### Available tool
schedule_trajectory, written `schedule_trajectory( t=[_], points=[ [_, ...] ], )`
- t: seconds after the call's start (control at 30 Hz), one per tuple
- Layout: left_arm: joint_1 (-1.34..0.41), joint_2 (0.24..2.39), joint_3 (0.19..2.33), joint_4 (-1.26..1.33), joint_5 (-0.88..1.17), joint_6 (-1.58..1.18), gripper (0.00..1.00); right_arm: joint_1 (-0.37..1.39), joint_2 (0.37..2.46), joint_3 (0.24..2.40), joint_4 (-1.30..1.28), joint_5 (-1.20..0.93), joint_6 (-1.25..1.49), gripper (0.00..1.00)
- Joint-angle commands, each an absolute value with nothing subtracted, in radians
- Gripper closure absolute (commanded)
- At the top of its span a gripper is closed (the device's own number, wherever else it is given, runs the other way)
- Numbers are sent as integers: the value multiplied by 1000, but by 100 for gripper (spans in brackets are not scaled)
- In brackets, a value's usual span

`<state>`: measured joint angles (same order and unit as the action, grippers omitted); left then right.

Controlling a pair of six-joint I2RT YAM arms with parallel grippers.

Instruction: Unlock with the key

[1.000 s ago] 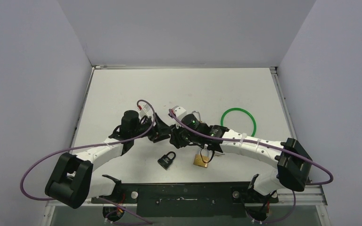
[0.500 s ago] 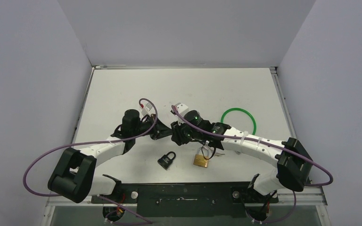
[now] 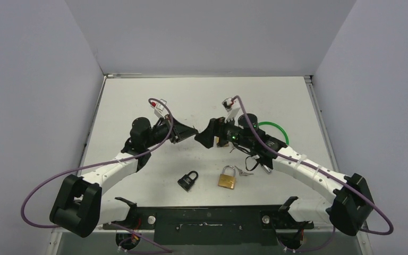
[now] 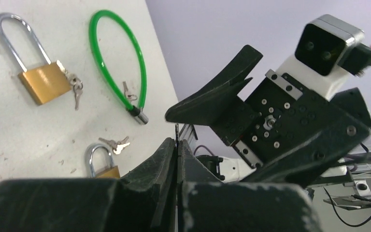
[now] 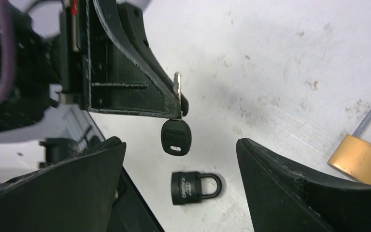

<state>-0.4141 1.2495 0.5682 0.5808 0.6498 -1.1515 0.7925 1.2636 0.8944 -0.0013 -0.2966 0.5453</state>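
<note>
The key is pinched by its metal blade (image 5: pixel 177 84) in my left gripper (image 3: pixel 192 132), which is shut on it; the black key head (image 5: pixel 176 136) hangs below the fingers (image 5: pixel 125 82). In the left wrist view only a thin edge of the key (image 4: pixel 176 131) sticks out above the left gripper (image 4: pixel 177 145). My right gripper (image 5: pixel 179 144) stands wide open just right of the key, empty, and shows in the top view too, the right gripper (image 3: pixel 208 136) facing the left one. A black padlock (image 3: pixel 188 179) (image 5: pixel 193 187) lies shut on the table below them.
A brass padlock (image 3: pixel 226 179) with small keys (image 3: pixel 243 171) lies near the front edge. A green cable lock (image 3: pixel 273 132) lies behind the right arm. The left wrist view shows a second, long-shackled brass padlock (image 4: pixel 41 82) beside the green cable lock (image 4: pixel 121 72).
The left gripper shut on the key while the right gripper opened and let it go. Both arms lifted toward the back.
</note>
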Motion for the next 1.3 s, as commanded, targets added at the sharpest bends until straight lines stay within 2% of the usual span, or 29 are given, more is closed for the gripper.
schedule_trajectory(
  t=[0.0, 0.3, 0.57, 0.73, 0.93, 1.03, 1.07, 1.1, 1.2, 1.23, 1.27],
  points=[
    [-398, 1220, 618, 768, 620, -1235, 100, 681, 1176, 832, 294, -450, 751, 14],
    [-396, 1229, 666, 894, 624, -1371, 100, 621, 1207, 800, 485, -572, 950, 23],
    [-397, 1230, 663, 930, 609, -1402, 100, 620, 1252, 808, 578, -625, 998, 48],
    [-397, 1227, 650, 941, 605, -1409, 100, 619, 1280, 812, 638, -644, 1036, 56],
    [-397, 1222, 643, 948, 594, -1411, 100, 618, 1305, 818, 676, -665, 1058, 81],
    [-397, 1216, 637, 947, 590, -1411, 100, 615, 1303, 814, 669, -660, 1056, 98],
    [-398, 1208, 634, 937, 586, -1404, 97, 612, 1301, 811, 664, -654, 1054, 100],
    [-396, 1204, 630, 917, 578, -1393, 87, 607, 1298, 807, 657, -649, 1049, 100],
    [-393, 1152, 630, 763, 539, -1292, 41, 588, 1282, 796, 601, -633, 1021, 100],
    [-392, 1128, 638, 662, 519, -1230, 27, 579, 1273, 793, 564, -622, 1006, 100],
    [-393, 1102, 653, 541, 486, -1156, 18, 569, 1263, 788, 528, -611, 988, 100]
  ],
)
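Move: The key is held blade up in the left fingertips, its black head 2 cm to the right of that hand and 2 cm below. From the open right hand, the head is about 3 cm left, 1 cm ahead and 1 cm below. On the table some 20 cm under the right hand, the black padlock lies about 12 cm back and 7 cm left, the smaller brass padlock 6 cm ahead and 7 cm right. Both hands rise about 8 cm; right fingers tip up 30 degrees, pinch the key's head; left fingers open. ##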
